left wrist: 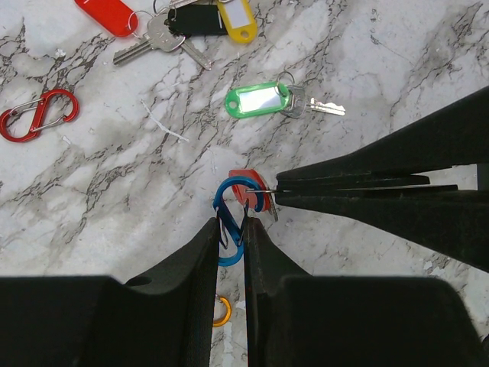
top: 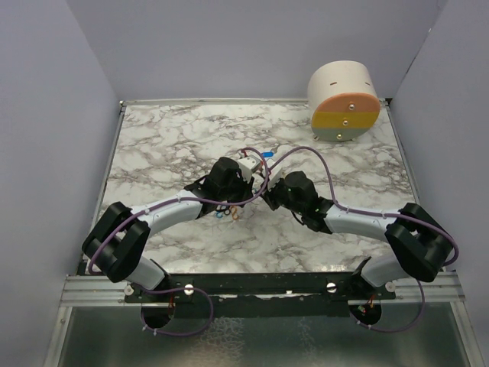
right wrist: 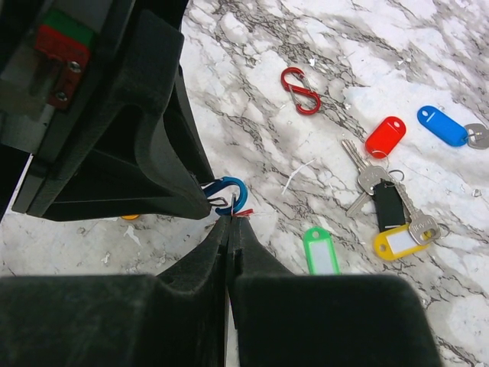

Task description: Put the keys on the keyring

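Observation:
My left gripper is shut on the blue S-shaped loop of the keyring, holding it well above the marble. My right gripper reaches in from the right and is shut on the red key, whose head lies against the blue loop's upper end. In the right wrist view the shut right gripper touches the blue loop with a sliver of red at its tips. A separate red loop lies to the left. An orange loop lies under my left fingers. From the top both grippers meet mid-table.
A green-tagged key lies just beyond the grippers. A bunch with red, black and yellow tags and a blue tag lie farther off. A round drum stands at the table's back right. Walls close in the table.

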You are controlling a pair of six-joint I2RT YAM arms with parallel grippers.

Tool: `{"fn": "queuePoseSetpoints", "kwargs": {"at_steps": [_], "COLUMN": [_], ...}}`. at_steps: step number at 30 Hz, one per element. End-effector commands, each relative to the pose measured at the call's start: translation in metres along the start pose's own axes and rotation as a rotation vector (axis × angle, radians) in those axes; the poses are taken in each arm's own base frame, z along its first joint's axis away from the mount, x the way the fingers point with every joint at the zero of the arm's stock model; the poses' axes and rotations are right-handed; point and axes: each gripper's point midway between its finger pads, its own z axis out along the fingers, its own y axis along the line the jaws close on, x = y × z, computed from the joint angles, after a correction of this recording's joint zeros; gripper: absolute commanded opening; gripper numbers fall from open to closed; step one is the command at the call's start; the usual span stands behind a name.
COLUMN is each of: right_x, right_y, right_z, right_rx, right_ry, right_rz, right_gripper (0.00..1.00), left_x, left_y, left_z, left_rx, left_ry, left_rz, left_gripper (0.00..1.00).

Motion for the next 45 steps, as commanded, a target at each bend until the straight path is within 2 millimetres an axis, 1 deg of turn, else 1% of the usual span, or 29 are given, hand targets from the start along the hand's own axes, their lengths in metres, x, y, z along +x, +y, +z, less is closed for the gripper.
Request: {"fn": "queuePoseSetpoints", "kwargs": {"at_steps": [1,11,26,27,30,31,39,41,43,45], "right_x": [-0.012,-0.017,-0.018,-0.017,-0.014,-0.012,-0.013,-0.013,-0.009,-0.004], "right_y": [-0.006,-0.016,-0.015,-0.015,-0.014,-0.014,-0.016,-0.014,-0.011,-0.007], "right_z": [0.000,-0.005,-0.006,-0.006,-0.004,-0.003,-0.006,-0.008,-0.009,-0.011], "right_rx": [0.042,0.100,0.098,0.096,0.094,0.096,0.114,0.106,0.090,0.076], "right_ry": [-0.042,-0.057,-0.057,-0.055,-0.047,-0.039,-0.042,-0.045,-0.044,-0.046], "right_rz": [-0.014,-0.004,0.004,0.006,0.017,0.021,0.045,0.060,0.079,0.101], "right_gripper": [0.01,0.01,0.01,0.02,0.15,0.18,0.21,0.26,0.34,0.39], "left_x": [-0.013,-0.010,-0.012,-0.012,-0.012,-0.013,-0.013,-0.013,-0.014,-0.014], "left_y": [-0.005,-0.006,-0.006,-0.006,-0.006,-0.006,-0.006,-0.005,-0.005,-0.005], "left_z": [-0.005,-0.005,-0.005,-0.005,-0.006,-0.006,-0.007,-0.007,-0.007,-0.007], "left_rx": [0.029,0.032,0.035,0.035,0.032,0.032,0.029,0.027,0.025,0.022], "left_ry": [-0.029,-0.026,-0.032,-0.033,-0.033,-0.033,-0.034,-0.035,-0.036,-0.035], "left_rz": [0.020,0.020,0.018,0.018,0.018,0.018,0.017,0.015,0.015,0.013], "left_gripper": [0.00,0.00,0.00,0.00,0.00,0.00,0.00,0.00,0.00,0.00]}}
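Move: The left fingers already grip the blue carabiner, its middle about 1 cm to the right of that hand. From the right hand, shut on the red-tagged key's ring, it lies roughly 2 cm left and 1 cm ahead, at the same height. On the table some 8 cm below the right hand lie the green-tagged key, 6 cm ahead and 4 cm right, the red carabiner, 11 cm ahead and 4 cm left, and the orange carabiner, 8 cm left and 1 cm back. Hold the left gripper still and shut on the blue carabiner. Ease the right gripper, still pinching the key ring, about 1 cm forward and to the right, away from the carabiner, then lift it about 1 cm, turning it some 5 degrees clockwise. Then stop there and open its fingers to about a third, letting go of the ring. ##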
